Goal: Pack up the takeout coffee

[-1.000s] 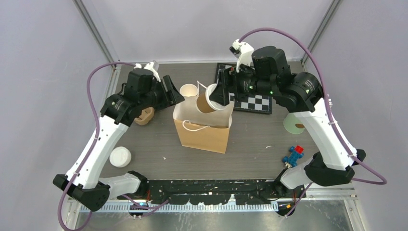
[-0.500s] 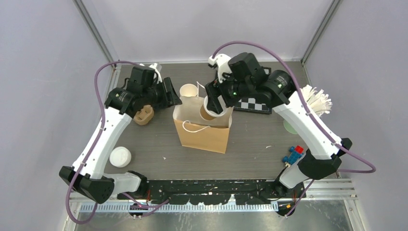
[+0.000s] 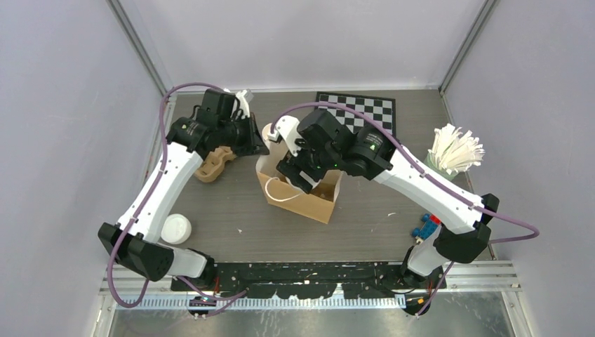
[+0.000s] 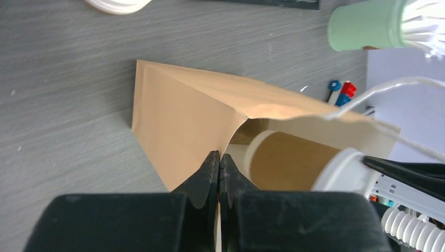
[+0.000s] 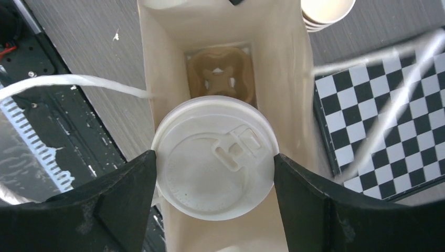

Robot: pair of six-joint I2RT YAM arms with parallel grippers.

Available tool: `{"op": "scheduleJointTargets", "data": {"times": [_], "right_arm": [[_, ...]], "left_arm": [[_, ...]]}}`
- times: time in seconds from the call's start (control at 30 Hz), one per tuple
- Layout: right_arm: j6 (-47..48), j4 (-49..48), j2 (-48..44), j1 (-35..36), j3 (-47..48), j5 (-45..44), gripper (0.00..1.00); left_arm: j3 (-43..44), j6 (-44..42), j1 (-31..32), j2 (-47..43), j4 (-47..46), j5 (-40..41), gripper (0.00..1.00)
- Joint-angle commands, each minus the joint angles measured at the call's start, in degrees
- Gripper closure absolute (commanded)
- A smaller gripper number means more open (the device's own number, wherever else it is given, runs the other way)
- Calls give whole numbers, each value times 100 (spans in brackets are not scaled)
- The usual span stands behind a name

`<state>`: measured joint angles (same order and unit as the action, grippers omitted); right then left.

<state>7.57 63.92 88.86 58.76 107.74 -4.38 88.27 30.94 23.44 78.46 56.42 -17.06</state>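
The brown paper bag point(image 3: 309, 203) stands open at the table's middle. My left gripper point(image 4: 219, 156) is shut on the bag's upper edge at its left side, also seen from above point(image 3: 257, 144). The takeout coffee point(image 5: 210, 168), a tan cup with a white lid, hangs inside the bag's mouth. My right gripper point(image 5: 215, 157) is shut on it, one finger on each side of the lid. From the left wrist the coffee's tan wall point(image 4: 286, 160) shows inside the bag. A brown cup carrier point(image 5: 220, 73) lies at the bag's bottom. From above, my right gripper point(image 3: 302, 174) hides the cup.
A stack of lidless cups point(image 3: 273, 132) stands just behind the bag. Another brown carrier point(image 3: 214, 166) lies to the bag's left, and a loose white lid point(image 3: 175, 228) near the front left. A checkerboard point(image 3: 365, 109), a green cup of white sticks point(image 3: 452, 151) and a blue-red toy point(image 3: 426, 226) are on the right.
My right gripper has carried the coffee forward and down into the bag's mouth. My left gripper has closed on the bag's edge.
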Motion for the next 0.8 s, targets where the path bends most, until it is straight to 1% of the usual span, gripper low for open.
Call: {"op": "scheduleJointTargets", "data": {"times": [0.0,0.07,0.17,0.23,0.27,0.37,0.43,0.5,0.57,0.63,0.77], "right_arm": [[521,-842,-279,10,-285,-291,23],[680,-1013,-290,11,-440,-260,23],[816,-1037,-250,5,-522,-228,24],[864,-1059,-282,9,-694,-189,24],[887,-1063,-298,19,-793,-178,24],[947,-1094,-415,62,-1063,-143,24],[1009,-1101,-526,105,-1210,-62,24],[1028,-1100,-604,178,-1297,-9,24],[1026,-1071,-651,274,-1345,-3,24],[1005,-1077,-689,357,-1409,-84,24],[1032,-1216,-714,423,-1551,-256,24]], "left_arm": [[-195,-160,-33,-320,-1243,-811,100],[-405,-104,-28,-376,-1476,-958,100],[-625,-149,-31,-480,-1569,-1012,100],[-803,-163,-30,-635,-1668,-846,100],[-857,-147,-31,-691,-1622,-708,98],[-791,-150,-33,-745,-1212,-464,82],[-730,-131,-33,-825,-858,-199,65],[-654,-233,-33,-915,-549,-78,53],[-542,-302,-32,-996,-169,60,49],[-505,-403,-33,-1039,91,-88,45],[-848,-471,-30,-1189,107,-529,41]]}}
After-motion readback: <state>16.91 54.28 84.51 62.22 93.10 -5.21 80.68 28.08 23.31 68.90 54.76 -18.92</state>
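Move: The cup carrier on the paper bag's floor, for which the lidded coffee in the right hand is bound, lies about 22 cm below that hand, some 5 cm ahead and 3 cm to its left. The stacked cups stand roughly 17 cm ahead and 9 cm left of this hand, 25 cm lower. From the left hand, still pinching the bag's left rim, the bag's middle is about 8 cm right, 3 back, 13 below; the carrier 8 right, 2 back, 19 below. The coffee, still gripped by its lid in the right hand, is first carried about 2 cm forward and left inside the bag's mouth, then lowered some 4 cm into the bag while easing back 2 or 3 cm. The left hand draws the pinched rim about 2 cm to the right, then opens, lets go of the paper and backs off about 3 cm each towards the base and left. ##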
